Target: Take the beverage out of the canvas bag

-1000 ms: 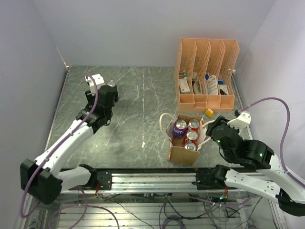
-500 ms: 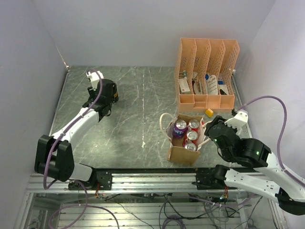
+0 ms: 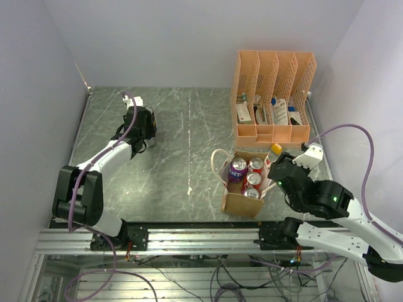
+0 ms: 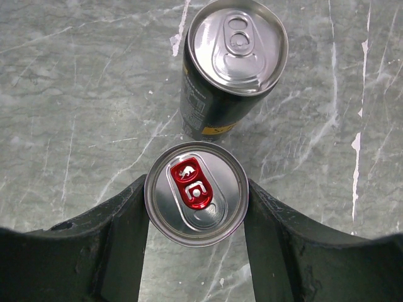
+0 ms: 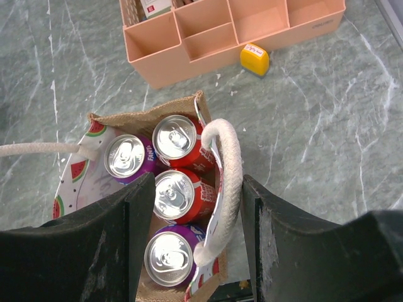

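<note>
The tan canvas bag (image 3: 242, 202) stands near the front right with its white rope handles (image 5: 228, 182) hanging loose. Several cans stand upright inside, two purple (image 5: 128, 156) and two red (image 5: 175, 195). My right gripper (image 5: 196, 178) hovers open over the bag's right side, its fingers straddling a red can and one handle without touching them. Far left at the back, my left gripper (image 4: 196, 189) is shut on a silver-topped can with a red tab (image 4: 189, 207), right beside a black can (image 4: 233, 56) standing on the table.
A peach perforated file organizer (image 3: 274, 94) with small items stands behind the bag at the back right. A small yellow block (image 3: 276, 148) lies between organizer and bag. Grey walls close in the table on three sides.
The left arm has folded back and lowered its gripper with the can near the black can. The right gripper has stayed almost still over the bag.
</note>
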Robot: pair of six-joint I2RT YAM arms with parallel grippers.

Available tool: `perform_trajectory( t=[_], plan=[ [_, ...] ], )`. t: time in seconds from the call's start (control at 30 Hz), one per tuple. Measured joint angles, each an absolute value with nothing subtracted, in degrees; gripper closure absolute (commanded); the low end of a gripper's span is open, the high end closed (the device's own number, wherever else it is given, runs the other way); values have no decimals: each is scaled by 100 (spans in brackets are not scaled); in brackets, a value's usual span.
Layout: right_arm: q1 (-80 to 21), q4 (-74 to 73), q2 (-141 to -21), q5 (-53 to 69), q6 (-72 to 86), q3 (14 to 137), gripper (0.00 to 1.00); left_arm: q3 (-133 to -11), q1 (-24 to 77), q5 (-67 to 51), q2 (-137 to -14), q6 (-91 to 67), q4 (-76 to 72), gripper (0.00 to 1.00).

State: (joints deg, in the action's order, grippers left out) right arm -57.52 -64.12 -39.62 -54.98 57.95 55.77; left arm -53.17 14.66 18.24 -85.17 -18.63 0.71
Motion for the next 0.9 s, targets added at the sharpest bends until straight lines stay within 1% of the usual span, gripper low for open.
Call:
perform_trajectory(
  t=[0.23, 0.3, 0.37, 0.4, 0.43, 0.47, 0.5, 0.53, 0.57, 0.63, 0.7, 0.73, 0.77, 0.83, 0.9],
  plan=[
    [-5752, -6307, -3776, -5483, 5669, 5535, 44, -5321, 1444, 1671, -8617, -1592, 40, 90],
    [-5752, -6281, -3765, -5483, 5645, 5529, 44, -5332, 1444, 1669, -8663, -1514, 47, 87],
    [-5752, -6278, -3778, -5483, 5634, 5527, 44, -5365, 1444, 1669, -8707, -1446, 51, 82],
    [-5752, -6278, -3789, -5483, 5634, 5527, 44, -5376, 1444, 1669, -8720, -1417, 51, 78],
    [-5752, -6281, -3800, -5481, 5636, 5527, 44, -5389, 1444, 1669, -8731, -1385, 58, 72],
    [-5752, -6281, -3806, -5483, 5634, 5527, 44, -5400, 1444, 1669, -8739, -1367, 62, 63],
    [-5752, -6281, -3815, -5483, 5634, 5527, 44, -5408, 1444, 1669, -8746, -1345, 69, 52],
    [-5752, -6278, -3820, -5481, 5634, 5527, 44, -5426, 1444, 1669, -8759, -1330, 78, 43],
    [-5752, -6278, -3820, -5481, 5634, 5527, 44, -5454, 1444, 1669, -8777, -1310, 93, 37],
    [-5752, -6278, -3815, -5481, 5634, 5527, 44, -5494, 1444, 1669, -8799, -1284, 108, 29],
    [-5752, -6278, -3806, -5481, 5634, 5527, 44, -5496, 1444, 1673, -8796, -1264, 128, 4],
    [-5752, -6278, -3798, -5478, 5634, 5527, 44, -5502, 1444, 1684, -8783, -1271, 128, 1],
    [-5752, -6278, -3789, -5481, 5634, 5527, 44, -5505, 1444, 1686, -8757, -1245, 126, 1],
    [-5752, -6281, -3756, -5478, 5636, 5527, 44, -5507, 1441, 1691, -8619, -1271, 126, 2],
    [-5752, -6278, -3708, -5478, 5638, 5527, 44, -5507, 1441, 1693, -8388, -1271, 128, 1]
  ],
)
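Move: The red-tabbed can is already in the left fingers, gripped near its top. It goes to the bare table spot straight below the left hand, about 10 cm down. The black can stands some 8 cm ahead of the left hand, neither left nor right, its middle around 4 cm lower. From the right hand, at the bag's handle, that spot lies roughly 20 cm ahead, 45 cm to the left and 21 cm down. Ease the left gripper about 1 cm straight down with the red-tabbed can upright, just short of the black can, and hold there briefly. Then spread the fingers wide to let go of it and lift the open hand straight up, about 3 cm, clear of the can top. ##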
